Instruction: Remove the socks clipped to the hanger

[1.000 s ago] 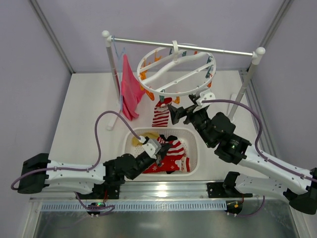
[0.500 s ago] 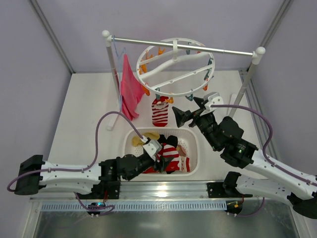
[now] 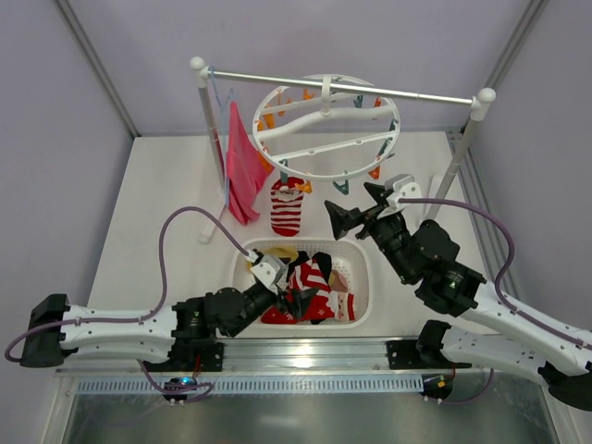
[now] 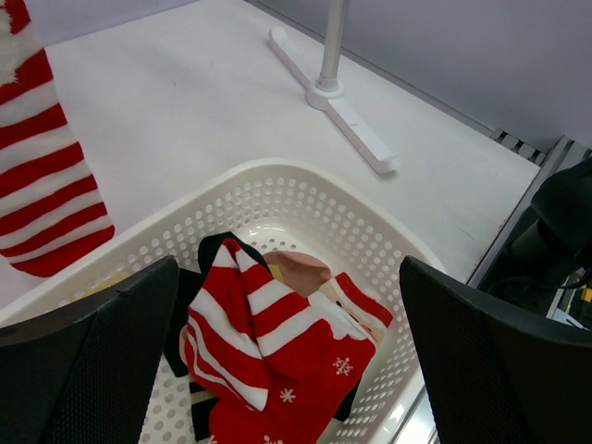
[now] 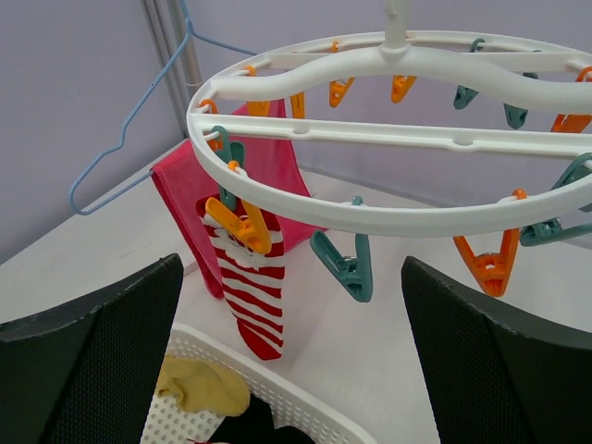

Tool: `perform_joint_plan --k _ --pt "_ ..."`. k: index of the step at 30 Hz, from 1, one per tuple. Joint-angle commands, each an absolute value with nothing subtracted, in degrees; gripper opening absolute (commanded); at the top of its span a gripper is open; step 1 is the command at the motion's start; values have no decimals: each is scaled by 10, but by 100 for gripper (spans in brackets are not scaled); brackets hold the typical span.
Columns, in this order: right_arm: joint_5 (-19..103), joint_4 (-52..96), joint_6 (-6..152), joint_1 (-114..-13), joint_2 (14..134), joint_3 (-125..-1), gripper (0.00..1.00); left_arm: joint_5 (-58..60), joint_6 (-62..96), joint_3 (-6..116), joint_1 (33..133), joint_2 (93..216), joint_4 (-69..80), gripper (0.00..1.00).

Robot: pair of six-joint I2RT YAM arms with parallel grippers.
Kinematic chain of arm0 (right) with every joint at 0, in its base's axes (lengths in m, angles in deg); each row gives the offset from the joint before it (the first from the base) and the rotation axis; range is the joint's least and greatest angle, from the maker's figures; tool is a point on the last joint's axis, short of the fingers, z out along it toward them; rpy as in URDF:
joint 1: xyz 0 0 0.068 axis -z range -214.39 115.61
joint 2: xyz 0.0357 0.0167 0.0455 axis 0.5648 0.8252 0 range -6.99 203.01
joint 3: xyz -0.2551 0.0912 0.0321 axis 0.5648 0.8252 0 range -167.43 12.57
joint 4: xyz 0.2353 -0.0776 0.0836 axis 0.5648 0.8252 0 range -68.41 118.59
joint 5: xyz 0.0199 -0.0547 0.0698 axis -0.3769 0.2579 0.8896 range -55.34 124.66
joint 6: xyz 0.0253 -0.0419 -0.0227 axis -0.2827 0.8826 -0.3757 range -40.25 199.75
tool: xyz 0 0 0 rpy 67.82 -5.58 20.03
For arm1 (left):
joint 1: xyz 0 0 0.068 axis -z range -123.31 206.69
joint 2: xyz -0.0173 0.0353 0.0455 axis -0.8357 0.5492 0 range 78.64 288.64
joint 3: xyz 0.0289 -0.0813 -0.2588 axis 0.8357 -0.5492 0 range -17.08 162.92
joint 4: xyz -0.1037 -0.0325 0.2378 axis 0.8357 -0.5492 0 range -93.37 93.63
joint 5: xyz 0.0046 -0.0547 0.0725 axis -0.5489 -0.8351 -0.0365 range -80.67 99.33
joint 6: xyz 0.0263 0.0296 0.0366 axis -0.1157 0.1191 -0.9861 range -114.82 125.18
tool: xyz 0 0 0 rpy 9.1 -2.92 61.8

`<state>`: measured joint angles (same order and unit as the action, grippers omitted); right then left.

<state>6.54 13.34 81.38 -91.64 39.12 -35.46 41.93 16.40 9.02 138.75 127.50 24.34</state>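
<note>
The hanger (image 3: 326, 127), a white ring with orange and teal clips (image 5: 388, 213), hangs from the rail. One red-and-white striped sock (image 3: 287, 208) stays clipped to its left rim by an orange clip (image 5: 252, 287) and shows at the left edge of the left wrist view (image 4: 46, 176). Other socks lie loose in the white basket (image 3: 365, 277): a red-and-white one (image 4: 268, 342), black ones, a pale pink one and a mustard one (image 5: 199, 387). My left gripper (image 3: 301, 282) is open just above the basket's socks (image 4: 289, 268). My right gripper (image 3: 356, 205) is open below the ring's near rim (image 5: 291, 264), holding nothing.
A white-posted rack with a metal rail (image 3: 342, 86) carries the ring. A magenta cloth (image 3: 242, 171) and a blue wire hanger (image 5: 120, 139) hang at its left post. A foot of the rack (image 4: 342, 106) lies on the table beyond the basket.
My left gripper opened and dropped a red-and-white sock into the basket, then drew back. My right gripper pulled away from the ring, which swung and turned a little.
</note>
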Motion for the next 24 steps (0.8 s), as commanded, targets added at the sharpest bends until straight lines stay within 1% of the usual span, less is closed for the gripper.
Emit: perform_joint_plan --k 1,4,6,8,9,11,12,15,16,19,24 --pt "64 121 813 -916 373 -352 100 460 143 88 1390 1261 247 100" --pt "62 121 817 -915 363 -347 100 511 110 81 1389 1255 272 100" --pt "58 121 819 -915 357 -343 100 551 89 58 1377 1241 332 99" --pt "56 119 823 -914 346 -338 100 532 83 51 1358 1222 339 100" --pt "56 118 823 -915 342 -333 100 494 89 49 1334 1213 336 99" --pt "56 115 826 -914 329 -329 100 459 90 44 1306 1185 339 100" --pt "56 114 827 -914 325 -323 100 440 90 44 1275 1181 340 99" --pt "58 112 827 -913 310 -316 100 360 111 50 1210 1191 340 100" --pt "59 111 827 -914 307 -314 99 294 125 52 1157 1200 342 100" --pt "61 110 828 -913 295 -308 100 212 164 70 1085 1266 367 100" --pt "62 110 828 -913 273 -298 100 174 144 112 1063 1374 412 100"
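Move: The last hanging sock, striped with a Santa face, is some 24 cm ahead of the left hand and 4 cm to its left, nearly level with it. The pink cloth hangs about 10 cm beyond and 10 cm left of the sock; the hanger's ring centres roughly 9 cm beyond it, 10 cm to its right, some 14 cm higher. The basket's middle is about 8 cm ahead of the left hand, 15 cm below. From the right hand the sock is roughly 11 cm ahead, 14 cm left, 12 cm lower. Forward and at first also leftward, the left hand sweeps out over the basket towards the hanging Santa sock, some 13 cm ahead in all, edging back right and down at the end. It turns about 15 degrees counter-clockwise, fingers staying wide open and short of the sock. The empty right hand, also open, eases about 4 cm right and back, away from the ring. ##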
